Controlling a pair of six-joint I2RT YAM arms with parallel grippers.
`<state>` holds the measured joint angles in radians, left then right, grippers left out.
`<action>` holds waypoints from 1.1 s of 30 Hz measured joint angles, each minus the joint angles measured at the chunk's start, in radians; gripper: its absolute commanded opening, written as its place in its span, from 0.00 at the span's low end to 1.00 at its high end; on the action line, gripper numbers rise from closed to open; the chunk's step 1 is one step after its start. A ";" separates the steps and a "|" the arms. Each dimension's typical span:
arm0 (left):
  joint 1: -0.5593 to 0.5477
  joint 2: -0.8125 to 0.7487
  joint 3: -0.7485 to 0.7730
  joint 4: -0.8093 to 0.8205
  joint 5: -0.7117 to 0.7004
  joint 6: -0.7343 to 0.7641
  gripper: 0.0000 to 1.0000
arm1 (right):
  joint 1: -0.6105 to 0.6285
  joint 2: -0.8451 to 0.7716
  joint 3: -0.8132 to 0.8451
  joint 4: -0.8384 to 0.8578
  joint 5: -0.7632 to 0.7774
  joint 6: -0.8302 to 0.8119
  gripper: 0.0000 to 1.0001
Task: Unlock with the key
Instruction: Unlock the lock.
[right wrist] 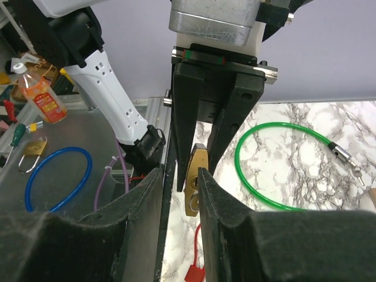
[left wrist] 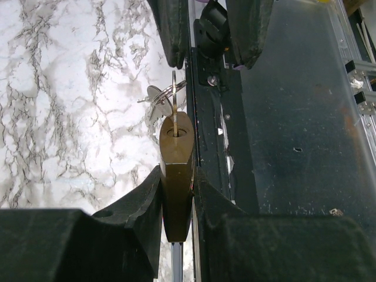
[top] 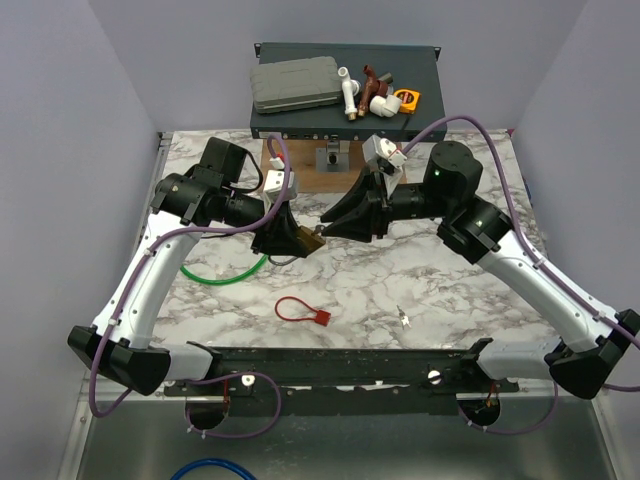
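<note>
A brass padlock hangs above the marble table, and my left gripper is shut on its body. In the left wrist view the padlock stands edge-on between my fingers, with a silver key in its keyhole and spare keys on the ring. My right gripper faces it from the right. In the right wrist view the padlock and its key ring sit just beyond my right gripper, whose jaws stand apart with a gap, clamped on nothing.
A green cable loop lies under the left arm. A red tag and a small loose key lie near the front. A wooden board and a dark box with tools stand at the back.
</note>
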<state>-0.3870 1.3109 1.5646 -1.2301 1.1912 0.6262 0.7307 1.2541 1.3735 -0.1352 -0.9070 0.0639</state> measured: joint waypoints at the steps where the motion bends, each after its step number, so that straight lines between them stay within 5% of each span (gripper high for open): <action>1: 0.000 0.000 0.000 0.000 0.000 0.001 0.00 | 0.000 0.002 0.000 0.000 0.000 0.000 0.32; 11: 0.000 0.000 0.000 -0.006 0.006 0.010 0.00 | 0.000 0.029 0.000 -0.001 -0.005 -0.001 0.23; 19: 0.000 0.000 0.000 -0.015 0.011 0.018 0.00 | 0.000 0.042 0.000 -0.001 -0.007 -0.001 0.01; 33: 0.000 0.000 0.000 -0.005 0.009 -0.043 0.00 | -0.008 0.025 -0.071 0.109 -0.024 0.040 0.01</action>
<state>-0.3870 1.3109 1.5646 -1.2354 1.1999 0.5835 0.7231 1.2793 1.3025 -0.0265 -0.9314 0.1040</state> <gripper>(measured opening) 0.201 0.011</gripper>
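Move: Just beyond the right fingertips, the key stands in the padlock, about 2 cm left, 1 cm ahead and 2 cm below the right hand point. The padlock body sits roughly 5 cm to this hand's left, level fore and aft and 2 cm lower; the spare keys hang about 2 cm ahead, 2 cm left and 4 cm below. From the left hand, the key lies some 5 cm right and 1 cm back, about level in height. Sinking about 2 cm onto the key, the right hand also eases nearly 1 cm forward and 1 cm left towards the padlock, its wrist hardly turning. The part-open fingers close fully on the way down and pinch the outer end of the key. The left hand stays nearly in place and keeps its grip on the padlock. ##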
